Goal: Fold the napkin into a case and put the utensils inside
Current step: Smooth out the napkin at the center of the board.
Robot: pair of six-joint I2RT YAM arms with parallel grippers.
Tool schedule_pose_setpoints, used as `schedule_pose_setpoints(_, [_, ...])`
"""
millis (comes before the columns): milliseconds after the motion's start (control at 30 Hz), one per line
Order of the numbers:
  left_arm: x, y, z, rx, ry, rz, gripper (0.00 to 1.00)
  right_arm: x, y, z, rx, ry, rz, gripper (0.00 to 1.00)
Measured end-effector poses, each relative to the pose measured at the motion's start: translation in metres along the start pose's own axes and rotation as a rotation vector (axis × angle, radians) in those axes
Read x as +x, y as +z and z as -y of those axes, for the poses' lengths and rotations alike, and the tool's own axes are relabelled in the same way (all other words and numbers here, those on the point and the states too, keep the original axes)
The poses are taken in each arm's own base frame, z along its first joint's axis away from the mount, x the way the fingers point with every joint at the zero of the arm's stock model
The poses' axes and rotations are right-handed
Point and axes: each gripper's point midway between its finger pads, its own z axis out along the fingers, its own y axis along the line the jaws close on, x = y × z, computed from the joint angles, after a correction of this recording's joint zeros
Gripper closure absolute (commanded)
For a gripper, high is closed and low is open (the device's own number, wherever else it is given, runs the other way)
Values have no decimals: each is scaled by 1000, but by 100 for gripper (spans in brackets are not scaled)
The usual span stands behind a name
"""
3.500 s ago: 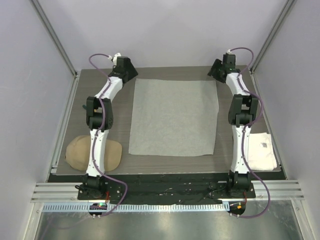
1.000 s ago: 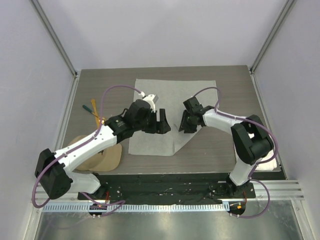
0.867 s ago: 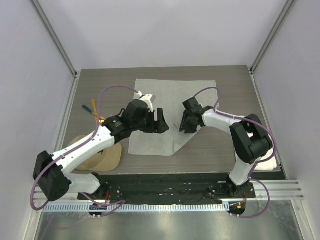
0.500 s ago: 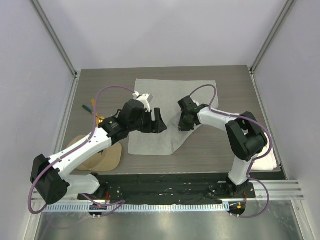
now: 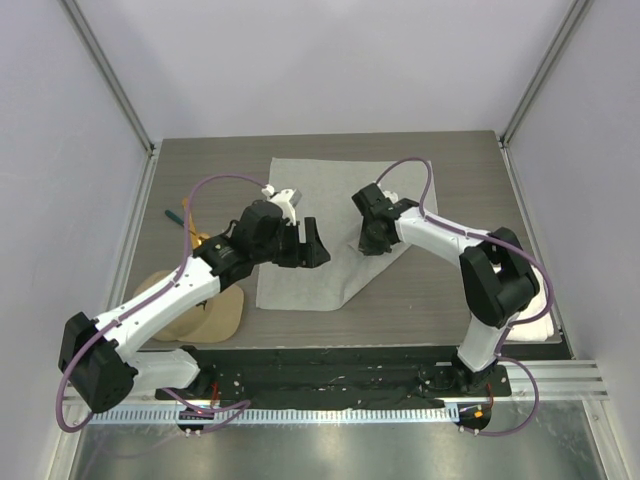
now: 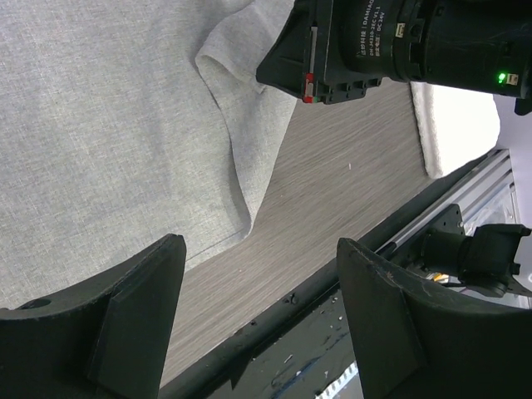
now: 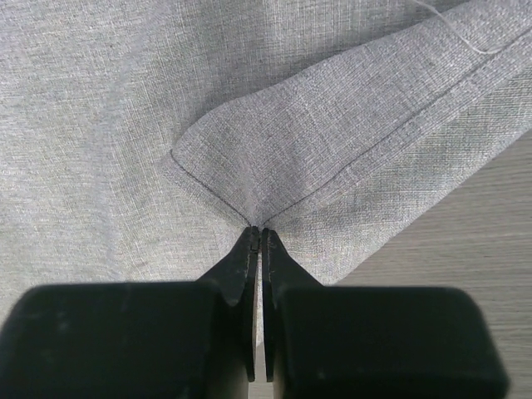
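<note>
The light grey napkin (image 5: 320,190) lies flat in the middle of the table, and its near right corner is turned over toward the centre. My right gripper (image 5: 371,240) is shut on that turned-over flap; in the right wrist view the jaws (image 7: 258,229) pinch the stitched hem of the napkin (image 7: 125,91). My left gripper (image 5: 312,246) hovers open over the napkin's near part, beside the right one. The left wrist view shows its fingers (image 6: 137,307) wide apart with nothing between them, the napkin (image 6: 100,125) below. The utensils (image 5: 186,217) lie at the table's left.
A tan cap (image 5: 190,312) sits at the near left, partly under my left arm. A white towel (image 5: 535,322) lies at the near right, and the left wrist view shows it as well (image 6: 461,125). The table's black front rail (image 5: 330,360) runs along the near edge.
My right gripper has closed on the napkin's flap. The left arm has moved up and toward the near edge, still open.
</note>
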Motion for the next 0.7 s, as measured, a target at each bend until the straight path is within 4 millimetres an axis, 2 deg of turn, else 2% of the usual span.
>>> schedule_pose_setpoints(133, [1, 0, 0, 9, -3, -5, 23, 0, -1, 1, 1, -4, -2, 89])
schedule_pose_setpoints(200, [0, 0, 0, 11, -5, -6, 22, 0, -1, 1, 0, -6, 0, 77])
schedule_pose_setpoints(233, [0, 0, 0, 11, -6, -6, 22, 0, -1, 0, 0, -7, 0, 74])
schedule_pose_setpoints(433, [0, -1, -5, 12, -17, -8, 22, -3, 14, -4, 15, -38, -11, 71])
schedule_pose_setpoints(533, [1, -2, -8, 10, -24, -9, 22, -6, 25, -8, 19, -46, -16, 73])
schedule_pose_setpoints(633, [1, -4, -9, 13, -28, -9, 22, -5, 30, -9, 23, -48, -21, 65])
schedule_pose_setpoints(700, [0, -4, -9, 16, -30, -8, 22, -5, 30, -8, 24, -53, -23, 65])
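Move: The napkin's turned-back corner is pinched in the right fingertips, about 1 cm below the hand and still off the cloth beneath. The napkin's middle lies roughly 5 cm ahead and 5 cm left of this hand; the near end of its slanting crease is some 13 cm back and 6 cm left, both about 4 cm below. From the open left hand, the corner is about 8 cm ahead, 11 cm right and 17 cm below. The right fingers open to release the napkin's corner, then sink about 2.5 cm and forward 2 cm around it. ##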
